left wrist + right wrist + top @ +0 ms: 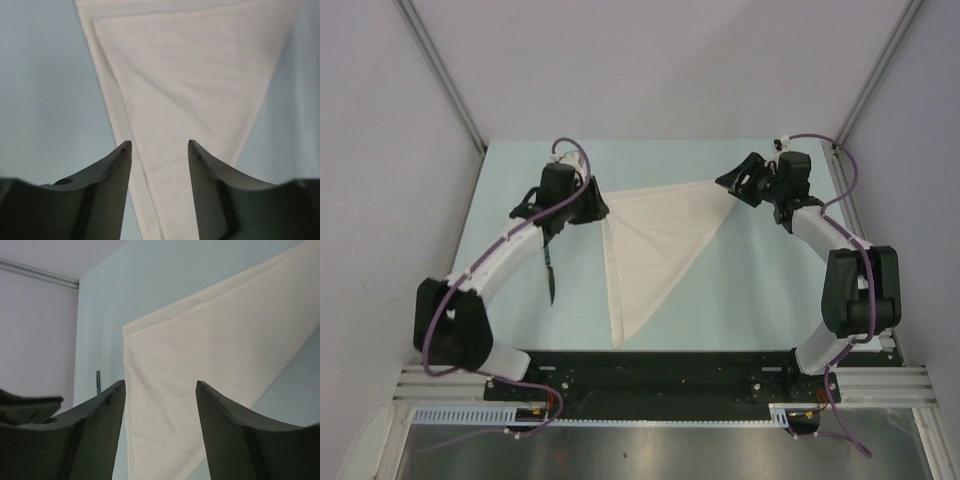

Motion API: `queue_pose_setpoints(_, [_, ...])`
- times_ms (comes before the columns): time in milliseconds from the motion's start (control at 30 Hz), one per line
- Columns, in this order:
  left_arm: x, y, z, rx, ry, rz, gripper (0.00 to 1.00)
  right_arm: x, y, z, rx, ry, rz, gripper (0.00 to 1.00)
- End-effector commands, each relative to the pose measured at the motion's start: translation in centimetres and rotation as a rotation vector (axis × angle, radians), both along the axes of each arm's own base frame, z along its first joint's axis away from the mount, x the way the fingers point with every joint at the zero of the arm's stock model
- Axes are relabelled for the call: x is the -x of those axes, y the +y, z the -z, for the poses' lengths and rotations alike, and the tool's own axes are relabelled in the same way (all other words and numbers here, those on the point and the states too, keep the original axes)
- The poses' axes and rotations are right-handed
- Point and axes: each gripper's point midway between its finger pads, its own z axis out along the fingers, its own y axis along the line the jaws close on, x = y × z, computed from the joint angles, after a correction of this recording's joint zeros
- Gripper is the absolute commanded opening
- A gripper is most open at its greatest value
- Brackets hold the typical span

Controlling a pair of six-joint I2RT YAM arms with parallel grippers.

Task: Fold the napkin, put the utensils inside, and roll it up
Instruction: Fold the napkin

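Note:
The white napkin lies on the table folded into a triangle, its long edge running diagonally along the right side and its point toward the arm bases. My left gripper hovers over the napkin's far-left corner, open with nothing between its fingers; the left wrist view shows the napkin below the gripper. My right gripper is open and empty by the far-right corner, with the napkin under it. The dark utensil lies on the table left of the napkin, partly beneath my left arm; a sliver of the utensil shows in the right wrist view.
The pale blue table is enclosed by pale walls on the left, back and right. A black mounting rail with the arm bases runs along the near edge.

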Motion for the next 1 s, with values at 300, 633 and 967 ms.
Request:
queue_pose_setpoints(300, [-16.6, 2.3, 6.8, 0.035, 0.092, 0.031, 0.36, 3.7, -1.7, -2.7, 0.11, -0.038, -0.024, 0.64])
queue_pose_setpoints(633, [-17.9, 1.3, 11.9, 0.088, 0.155, 0.05, 0.31, 3.4, -1.3, -1.5, 0.074, 0.0, -0.036, 0.64])
queue_pose_setpoints(967, [-17.5, 2.2, 14.0, 0.044, 0.22, 0.002, 0.26, 3.4, -1.4, -1.0, 0.072, 0.015, -0.034, 0.64])
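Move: The folded layer's far-left corner lies about 18 cm ahead of the left hand, 2 cm to its left and 16 cm below. On the same table level, the napkin's near-left tip is roughly 25 cm back and 4 cm right, its middle 2 cm ahead and 15 cm right, and the knife's middle 3 cm back and 19 cm left. From the right hand that corner is some 42 cm left, 6 cm ahead and 16 cm below. Sweeping forward over the napkin's left edge, the left hand covers about 16 cm, most of it before it drops some 15 cm beside the folded layer's far-left corner, pitching its tips further down. The fingers narrow from over half open to about a quarter, ending at the layer's edge just short of the corner. The open, empty right hand backs off slightly. ##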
